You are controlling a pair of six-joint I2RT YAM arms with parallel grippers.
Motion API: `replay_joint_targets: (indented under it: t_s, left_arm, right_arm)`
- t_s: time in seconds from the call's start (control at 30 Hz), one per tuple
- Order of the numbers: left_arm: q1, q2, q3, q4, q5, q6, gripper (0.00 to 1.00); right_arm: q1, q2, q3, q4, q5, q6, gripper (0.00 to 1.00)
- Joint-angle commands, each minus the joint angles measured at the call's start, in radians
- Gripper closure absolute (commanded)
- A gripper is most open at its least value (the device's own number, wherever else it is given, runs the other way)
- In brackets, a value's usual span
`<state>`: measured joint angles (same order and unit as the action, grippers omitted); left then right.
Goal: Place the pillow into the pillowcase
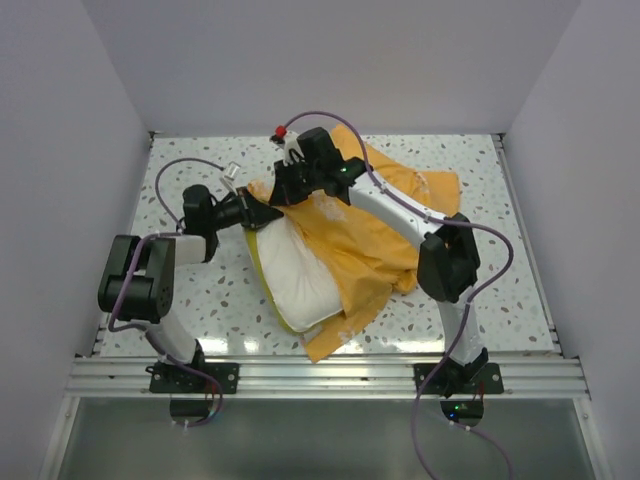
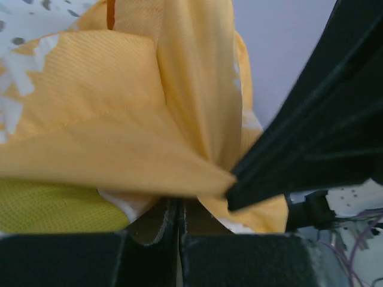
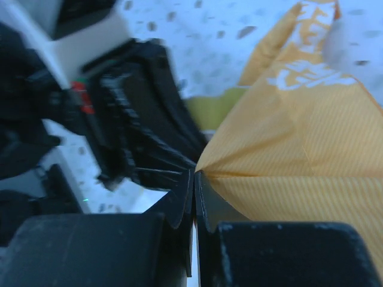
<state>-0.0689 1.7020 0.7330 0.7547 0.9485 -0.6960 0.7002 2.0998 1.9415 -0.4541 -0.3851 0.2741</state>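
Observation:
The cream-white pillow [image 1: 300, 272] lies in the middle of the table, its yellow-green strip [image 1: 262, 270] along the left edge. The orange-yellow pillowcase [image 1: 350, 240] is draped over its right and far part. Both grippers meet at the pillowcase's far left corner. My left gripper [image 1: 266, 213] is shut on the orange fabric [image 2: 119, 143], with the yellow-green strip [image 2: 54, 206] just beside it. My right gripper [image 1: 280, 190] is shut on a pinch of the same fabric [image 3: 299, 155], right next to the left gripper's black fingers [image 3: 137, 119].
The speckled white table [image 1: 190, 290] has metal rails at the near edge [image 1: 330, 375] and white walls on three sides. The right arm's links [image 1: 410, 215] cross over the pillowcase. Purple cables loop above both arms.

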Motion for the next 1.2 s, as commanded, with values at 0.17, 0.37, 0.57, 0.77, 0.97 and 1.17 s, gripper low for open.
replay_joint_targets:
  t_s: [0.17,0.37,0.57,0.77,0.97,1.17]
  left_arm:
    - [-0.016,-0.010,-0.167,0.422,0.017,-0.318,1.00]
    - [0.049,-0.042,-0.216,0.098,-0.045,-0.087,0.73]
    - [0.066,-0.182,-0.107,-0.526,-0.086,0.370,0.48]
    - [0.198,-0.355,-0.087,-0.716,-0.091,0.484,0.34]
    - [0.271,-0.334,-0.049,-0.902,-0.174,0.567,0.33]
    - [0.255,-0.179,-0.148,-0.796,-0.082,0.475,0.32]
  right_arm:
    - [0.076,-0.047,0.003,0.124,-0.280,0.204,1.00]
    - [0.036,0.029,0.002,0.005,-0.183,0.051,1.00]
    - [0.015,0.019,-0.102,-0.080,-0.104,-0.058,1.00]
    - [0.002,0.011,-0.161,-0.146,0.006,-0.133,1.00]
    - [-0.010,0.035,-0.132,-0.150,-0.052,-0.118,1.00]
    - [-0.004,0.074,-0.090,-0.043,-0.228,0.016,1.00]
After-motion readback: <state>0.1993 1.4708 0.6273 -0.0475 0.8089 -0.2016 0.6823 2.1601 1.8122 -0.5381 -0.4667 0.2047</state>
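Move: The pillow's far-left corner, with its green edge band, lies about 5 cm back, 5 cm left and 8 cm below the left hand, which pinches the pillowcase's edge. The pillow's middle is some 14 cm back and 4 cm right of that hand; the pillowcase's bulk is about 5 cm back and 23 cm right. From the right hand, also shut on the case's edge, the corner is roughly 7 cm back, 6 cm left and 12 cm below. The pillowcase's edge is first drawn back over the pillow about 4 cm by both hands. The left hand then opens and lets go of the cloth, swings left and down, tipping its fingers some 20 degrees downward, and ends wide open astride the pillow's green-banded edge. Keeping its pinch, the right hand reverses, carrying its fold right and about 11 cm down, with a little forward. ##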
